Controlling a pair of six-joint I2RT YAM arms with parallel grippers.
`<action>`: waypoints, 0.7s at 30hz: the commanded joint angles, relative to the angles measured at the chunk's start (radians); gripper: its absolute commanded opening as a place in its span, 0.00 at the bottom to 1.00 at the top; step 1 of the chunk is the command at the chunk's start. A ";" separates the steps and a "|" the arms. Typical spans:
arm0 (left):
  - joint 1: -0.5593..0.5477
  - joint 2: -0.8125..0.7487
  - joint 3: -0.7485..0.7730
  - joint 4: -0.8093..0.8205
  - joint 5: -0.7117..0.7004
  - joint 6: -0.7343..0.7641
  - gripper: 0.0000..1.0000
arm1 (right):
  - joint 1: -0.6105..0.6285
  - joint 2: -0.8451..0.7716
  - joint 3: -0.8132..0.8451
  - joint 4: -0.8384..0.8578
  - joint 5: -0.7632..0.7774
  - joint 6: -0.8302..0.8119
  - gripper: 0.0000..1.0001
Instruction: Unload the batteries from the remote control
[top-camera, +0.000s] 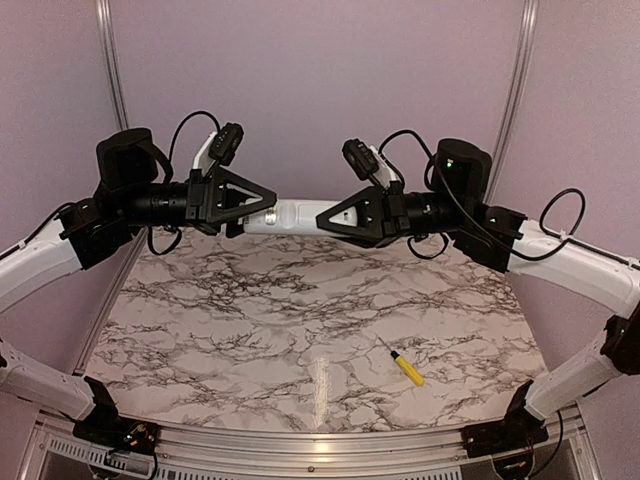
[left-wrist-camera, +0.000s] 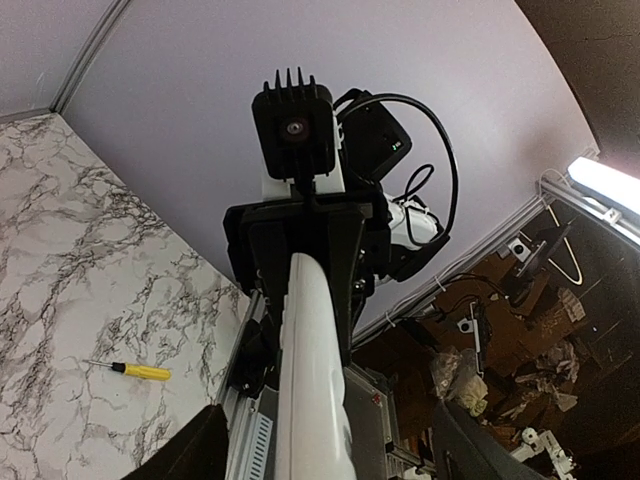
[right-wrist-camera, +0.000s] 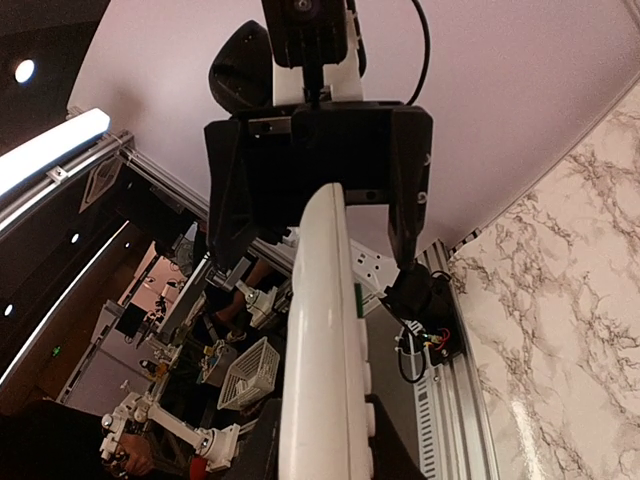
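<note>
The white remote control (top-camera: 287, 216) hangs level in the air above the far part of the table, between my two grippers. My right gripper (top-camera: 326, 219) is shut on its right end; in the right wrist view its dark fingers (right-wrist-camera: 398, 455) press on both sides of the remote control (right-wrist-camera: 322, 330), whose buttons face right. My left gripper (top-camera: 262, 210) is at the other end. In the left wrist view its fingers (left-wrist-camera: 190, 452) stand apart, with a gap on each side of the remote control (left-wrist-camera: 312, 370). A silver battery shows near its left end.
A yellow-handled screwdriver (top-camera: 405, 367) lies on the marble tabletop (top-camera: 300, 320) at the near right, also seen as the screwdriver (left-wrist-camera: 140, 371) in the left wrist view. Purple walls close the back and sides. An aluminium rail (top-camera: 300, 440) runs along the near edge.
</note>
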 joint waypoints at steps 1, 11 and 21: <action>-0.020 0.029 0.020 -0.016 0.008 0.016 0.70 | -0.001 0.005 0.039 0.032 -0.018 -0.001 0.00; -0.030 0.048 0.040 -0.047 0.016 0.033 0.57 | 0.004 0.015 0.045 0.027 -0.004 -0.012 0.00; -0.033 0.064 0.054 -0.062 -0.005 0.032 0.19 | 0.009 0.028 0.063 0.002 0.008 -0.033 0.00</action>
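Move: The remote control is already in the right gripper, its middle about 3 cm to the left of that hand and level with it. From the open left gripper, the remote's middle lies some 4 cm to the right and about 2 cm lower, neither ahead nor back, with its near end already reaching in between the fingers. The right gripper is roughly 7 cm to the right of the left one, straight across and about 2 cm lower. Lower the left gripper about 2 cm while easing it some 1.5 cm to the right, farther over the free end of the remote control. Close its fingers from wide to nearly shut around that end, until they come against its two sides. Keep the right gripper's hold on the other end and let that hand stay almost still. ##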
